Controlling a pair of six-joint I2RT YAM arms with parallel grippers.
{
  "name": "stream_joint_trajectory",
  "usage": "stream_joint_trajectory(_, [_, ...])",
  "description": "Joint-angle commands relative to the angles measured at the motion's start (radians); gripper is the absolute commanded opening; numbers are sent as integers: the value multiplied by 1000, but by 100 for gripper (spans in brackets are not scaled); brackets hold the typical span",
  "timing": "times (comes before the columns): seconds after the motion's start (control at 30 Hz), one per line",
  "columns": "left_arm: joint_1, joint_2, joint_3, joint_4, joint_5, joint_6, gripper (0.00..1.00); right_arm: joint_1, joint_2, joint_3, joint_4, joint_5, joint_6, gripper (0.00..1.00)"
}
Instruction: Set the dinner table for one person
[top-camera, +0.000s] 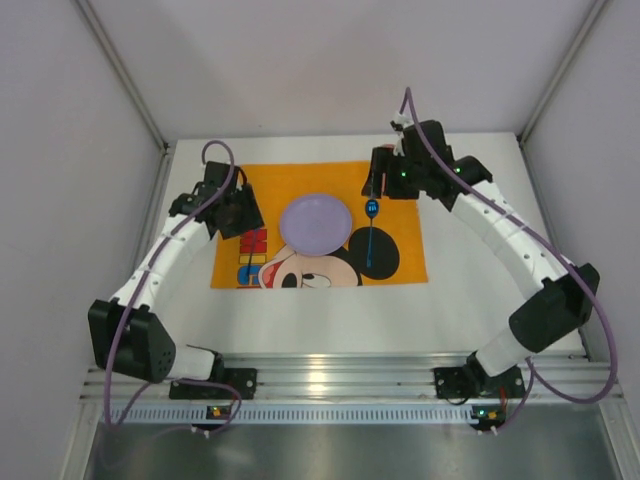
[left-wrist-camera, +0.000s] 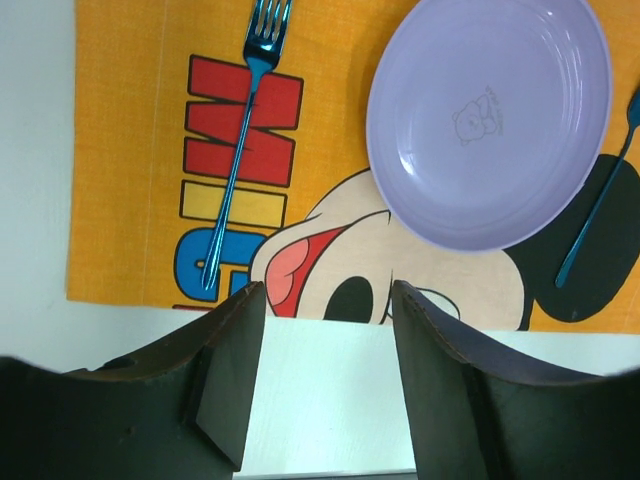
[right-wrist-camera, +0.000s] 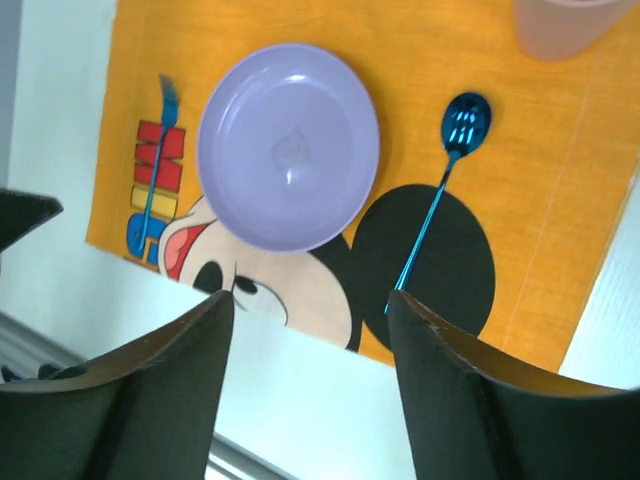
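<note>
On the white dinner table (top-camera: 480, 290) lies an orange placemat (top-camera: 400, 180) with a cartoon mouse print. A lilac plate (top-camera: 315, 222) sits at its middle. A blue spoon (top-camera: 370, 238) lies just right of the plate, bowl end away from me. A blue fork (left-wrist-camera: 245, 130) lies left of the plate on the red letters. A pale translucent cup (right-wrist-camera: 560, 25) stands at the mat's far right corner. My left gripper (left-wrist-camera: 328, 290) hovers open and empty over the mat's left side. My right gripper (right-wrist-camera: 310, 297) hangs open and empty above the mat's far right part.
A silver ridged rail (top-camera: 330, 375) runs along the table's near edge between the arm bases. Grey walls close in the table at the back and both sides. Bare white tabletop (top-camera: 470, 200) lies right of the mat.
</note>
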Motion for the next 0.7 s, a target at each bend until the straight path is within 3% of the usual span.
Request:
stream_joint_trajectory(0.0, [6, -91, -45, 26, -4, -3, 59, 27, -60, -67, 10, -61, -21, 65])
stream_joint_trajectory(0.07, [6, -135, -81, 41, 3, 5, 69, 39, -99, -103, 22, -68, -1, 78])
stream_joint_trajectory(0.27, [6, -221, -150, 32, -10, 31, 91, 73, -177, -153, 30, -34, 30, 96])
stream_joint_trajectory(0.4, [6, -271, -212, 12, -27, 34, 93, 93, -244, -217, 42, 6, 39, 100])
stream_joint_trajectory(0.43, [6, -280, -217, 3, -36, 22, 98, 94, -261, -249, 53, 9, 44, 100])
stream_joint_trajectory(0.67, [6, -370, -282, 6, -112, -43, 98, 94, -390, -341, 105, -11, 41, 100])
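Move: The spoon already lies on the mat about 21 cm below the open right hand, its middle some 2 cm ahead and level sideways. The plate is about 5 cm ahead of that hand and 15 cm to its left, the cup 18 cm ahead and 6 cm to its right. From the left hand the spoon is some 28 cm to the right and 5 cm ahead; the fork lies about 4 cm to its left, level fore and aft, 13 cm below. The spoon and cup are left behind as the empty right hand pulls straight back about 9 cm towards its base, high over the table, dipping a couple of centimetres on the way and rising again. The left hand backs off from the plate some 7 cm, edging left at nearly constant height. Both grippers spread from about half open to fully open, touching nothing. ##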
